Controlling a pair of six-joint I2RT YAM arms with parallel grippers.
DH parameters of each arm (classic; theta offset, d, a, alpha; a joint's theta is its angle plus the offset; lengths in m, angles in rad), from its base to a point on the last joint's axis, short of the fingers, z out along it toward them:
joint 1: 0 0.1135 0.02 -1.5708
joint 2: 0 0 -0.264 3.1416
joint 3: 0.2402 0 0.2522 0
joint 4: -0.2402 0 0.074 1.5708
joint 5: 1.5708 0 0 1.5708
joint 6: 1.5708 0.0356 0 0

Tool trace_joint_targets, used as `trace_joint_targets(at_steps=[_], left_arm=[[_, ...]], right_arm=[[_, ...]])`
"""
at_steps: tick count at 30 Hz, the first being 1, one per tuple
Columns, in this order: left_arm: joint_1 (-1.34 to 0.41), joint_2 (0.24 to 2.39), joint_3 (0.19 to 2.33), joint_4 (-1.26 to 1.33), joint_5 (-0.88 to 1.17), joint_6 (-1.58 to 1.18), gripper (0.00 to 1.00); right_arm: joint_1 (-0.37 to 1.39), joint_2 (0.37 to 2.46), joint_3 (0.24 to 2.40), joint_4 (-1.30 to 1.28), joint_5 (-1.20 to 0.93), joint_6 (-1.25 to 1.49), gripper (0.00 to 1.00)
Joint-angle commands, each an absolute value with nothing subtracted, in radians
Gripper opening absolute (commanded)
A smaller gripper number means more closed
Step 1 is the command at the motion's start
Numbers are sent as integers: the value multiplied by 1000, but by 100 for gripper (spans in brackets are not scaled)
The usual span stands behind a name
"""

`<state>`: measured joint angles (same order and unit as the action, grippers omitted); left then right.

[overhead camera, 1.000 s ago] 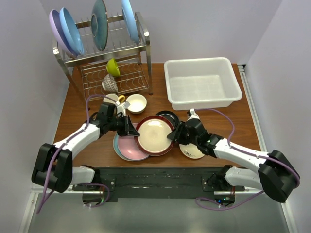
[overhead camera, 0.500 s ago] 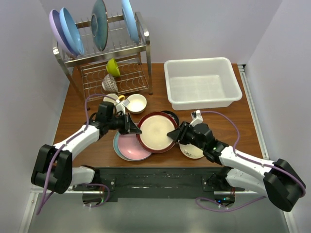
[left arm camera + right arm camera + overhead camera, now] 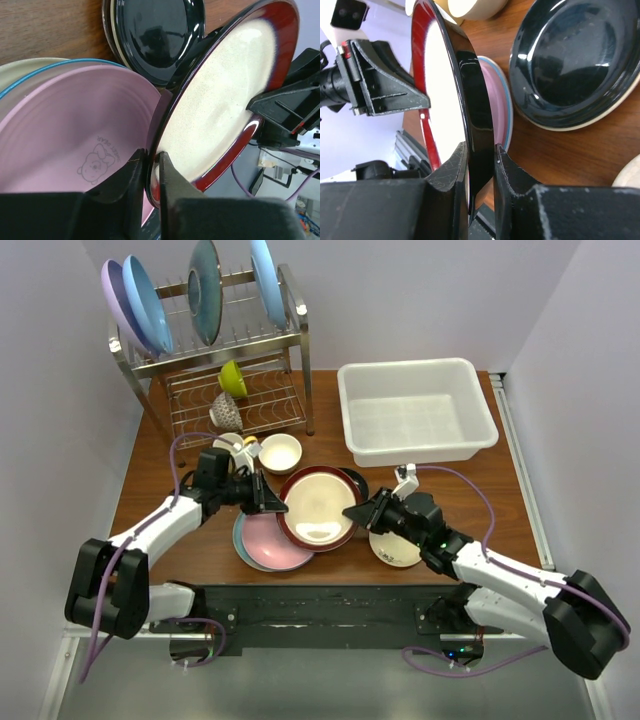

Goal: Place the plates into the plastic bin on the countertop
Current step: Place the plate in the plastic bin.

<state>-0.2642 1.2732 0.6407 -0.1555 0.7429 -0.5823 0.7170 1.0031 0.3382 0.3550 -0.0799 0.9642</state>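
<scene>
The maroon-rimmed cream plate (image 3: 318, 505) is tilted up off the stack, held from both sides. My left gripper (image 3: 275, 508) is shut on its left rim (image 3: 151, 157). My right gripper (image 3: 352, 515) pinches the opposite rim (image 3: 480, 147), one finger on each face. Below lie the pink plate (image 3: 262, 545) on a teal-and-cream plate (image 3: 30, 67), and the glossy black plate (image 3: 350, 478) behind. A small cream plate (image 3: 395, 552) rests under my right arm. The white plastic bin (image 3: 405, 365) stands empty at the back right of the countertop (image 3: 160, 480).
A steel wire rack (image 3: 215, 350) at the back left holds large blue, lilac and dark teal plates, with cups on its lower shelf. A small cream bowl (image 3: 281, 452) and a mug sit in front of it, close to my left wrist.
My right gripper's jaws have narrowed onto the plate's right rim. The plate has risen and shifted slightly toward the back. The left gripper stays on the left rim.
</scene>
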Motion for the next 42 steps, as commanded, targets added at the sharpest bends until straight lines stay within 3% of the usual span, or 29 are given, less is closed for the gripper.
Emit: trace_joint_targets(at_steps=[1,2,6,15,27,29,42], left_arm=[[-302,1224,753,-191,775,-526,25],[-302,1221,762,-213,758,-512,37],[-302,1207,810,-299,667,-446,59],[-302,1167,861,-363,620,-419,80],[-302,1160,864,-396,600,-397,90],[-302,1158,858,-400,589,-388,100],[-304,1120,816,-359,623,-383,100]], right_arm=[[744,954,420,312,-104,897,0],[744,936,426,272,-98,887,0],[744,894,472,175,-61,867,0],[744,894,643,-113,15,726,0],[744,882,758,-221,41,707,0],[744,885,782,-244,44,703,0],[742,951,982,-347,109,660,0]])
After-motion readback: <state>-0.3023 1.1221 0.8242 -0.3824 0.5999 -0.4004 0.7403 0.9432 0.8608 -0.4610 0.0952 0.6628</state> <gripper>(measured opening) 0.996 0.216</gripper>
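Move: The red-rimmed plate is already up between both hands; its middle lies about 8 cm to the right of my left hand, level with it. From my right hand the plastic bin is some 23 cm ahead, 16 cm right and 8 cm down. Nearby, the black plate is about 3 cm ahead, 2 cm left and 9 cm below; the small floral plate is 7 cm back, 11 cm right and 10 cm down. I hand the red-rimmed plate over: my left fingers open wide, free its left rim, and that hand rises about 6 cm over the pink plate. My right hand keeps its pinch on the right rim, draws it some 4 cm right while rolling about 25 degrees so the fingers dip, then lifts, ending about 7 cm higher. ##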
